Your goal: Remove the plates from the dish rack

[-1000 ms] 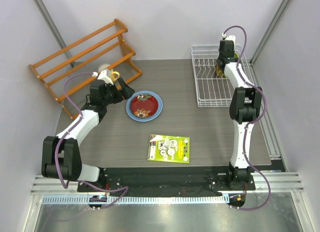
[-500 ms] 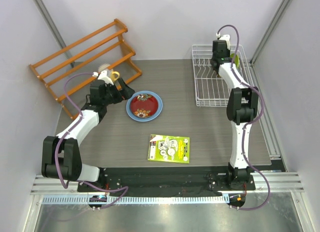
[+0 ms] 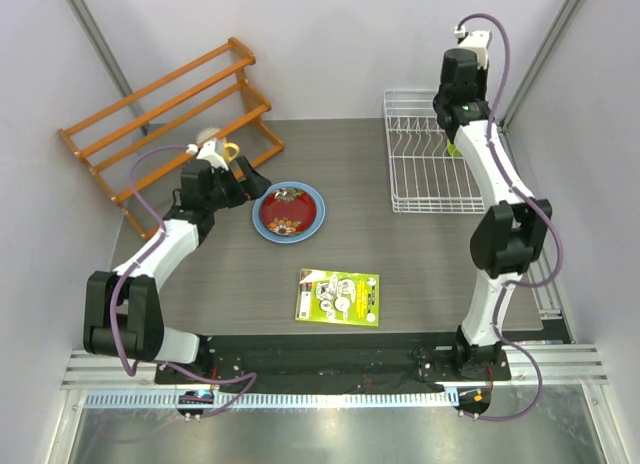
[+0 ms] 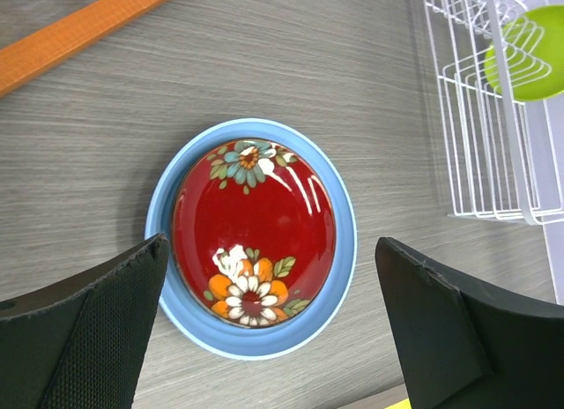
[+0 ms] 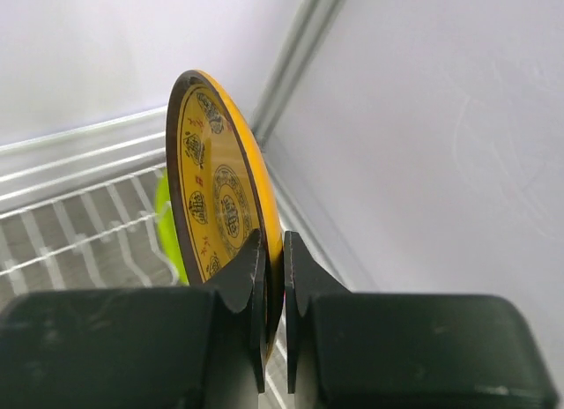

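Observation:
The dark red patterned plate (image 4: 254, 233) lies on the larger light blue plate (image 4: 345, 281) on the table, seen also in the top view (image 3: 288, 210). My left gripper (image 4: 273, 338) is open and empty well above their back-left rim. My right gripper (image 5: 273, 250) is shut on the rim of the orange-yellow patterned plate (image 5: 220, 189), held upright above the white wire dish rack (image 3: 425, 169). The lime green plate (image 5: 167, 228) stands in the rack behind it (image 4: 529, 52). In the top view the right arm hides the held plate.
The orange wooden shelf rack (image 3: 170, 109) stands at the back left with a yellow mug (image 3: 229, 151) beside it. A green booklet (image 3: 338, 296) lies at the table's front centre. Walls stand close behind and to the right of the dish rack.
My right arm has risen and lifted the orange-yellow plate up out of the dish rack. The left arm and the stacked plates have not moved.

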Motion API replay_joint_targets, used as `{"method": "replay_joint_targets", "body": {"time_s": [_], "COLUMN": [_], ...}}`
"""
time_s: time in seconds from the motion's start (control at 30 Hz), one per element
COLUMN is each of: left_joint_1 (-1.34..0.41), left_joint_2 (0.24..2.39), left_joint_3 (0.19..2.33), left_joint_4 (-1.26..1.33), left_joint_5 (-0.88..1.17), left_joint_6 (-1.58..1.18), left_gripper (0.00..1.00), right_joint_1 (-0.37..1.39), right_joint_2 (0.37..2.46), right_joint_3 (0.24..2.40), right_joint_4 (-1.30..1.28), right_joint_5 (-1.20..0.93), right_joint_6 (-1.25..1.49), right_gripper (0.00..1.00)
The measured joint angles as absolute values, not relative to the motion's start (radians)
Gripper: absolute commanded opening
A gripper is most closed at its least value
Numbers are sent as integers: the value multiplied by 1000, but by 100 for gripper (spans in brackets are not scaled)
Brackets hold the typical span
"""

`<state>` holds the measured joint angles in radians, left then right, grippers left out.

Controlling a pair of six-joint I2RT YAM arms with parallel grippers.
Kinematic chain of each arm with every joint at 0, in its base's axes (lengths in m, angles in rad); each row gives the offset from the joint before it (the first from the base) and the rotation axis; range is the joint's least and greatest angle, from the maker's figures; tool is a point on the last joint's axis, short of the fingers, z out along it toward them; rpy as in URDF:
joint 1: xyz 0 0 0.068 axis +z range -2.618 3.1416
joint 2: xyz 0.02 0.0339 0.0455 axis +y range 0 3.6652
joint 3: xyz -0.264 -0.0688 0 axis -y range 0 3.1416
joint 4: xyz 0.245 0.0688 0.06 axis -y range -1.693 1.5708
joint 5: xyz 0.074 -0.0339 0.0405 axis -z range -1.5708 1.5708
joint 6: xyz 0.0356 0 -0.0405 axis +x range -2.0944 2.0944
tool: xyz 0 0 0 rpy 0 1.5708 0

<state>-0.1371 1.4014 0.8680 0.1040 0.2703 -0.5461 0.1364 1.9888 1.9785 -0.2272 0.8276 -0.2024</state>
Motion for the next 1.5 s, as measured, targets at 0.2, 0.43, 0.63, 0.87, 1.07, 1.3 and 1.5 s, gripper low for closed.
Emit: {"method": "replay_joint_targets", "body": {"time_s": [0.2, 0.43, 0.63, 0.87, 1.07, 1.3, 1.5], "left_joint_1": [-137, -140, -164, -190, -192, -200, -213], "left_joint_2": [1449, 1511, 1541, 1631, 1744, 1781, 1800], "left_joint_3": [870, 869, 862, 821, 788, 791, 806], "left_joint_4": [162, 289, 419, 595, 774, 887, 934], "left_joint_5": [338, 456, 516, 555, 594, 609, 611], "left_joint_6": [-591, -702, -784, -866, -974, -1041, -1067], "left_gripper": [100, 99, 100, 99, 99, 98, 86], "right_joint_1": [201, 308, 385, 447, 455, 455, 458], "right_joint_2": [1758, 1659, 1654, 1608, 1595, 1596, 1609], "right_joint_3": [1811, 1603, 1425, 1310, 1304, 1288, 1285], "right_joint_4": [-314, -375, -368, -289, -200, -150, -109], "right_joint_5": [656, 371, 192, 63, -35, -116, -164], "right_joint_6": [-21, 195, 336, 456, 518, 565, 599], "right_gripper": [1, 1, 1, 1, 1, 1, 1]}}
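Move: The right hand already holds the yellow plate, its middle some 60 cm right of the left hand, 20 cm ahead and 14 cm higher. From the right hand, the open left gripper is about 56 cm left, 15 cm back and 16 cm lower. The red and blue plate stack lies 10 cm right of the left hand, level fore-and-aft, 15 cm below. The green plate stands 6 cm ahead of the right hand, 4 cm right, 24 cm below. Right hand swings yellow plate 30 cm left and back towards left hand, which reaches 10 cm right, still open. ##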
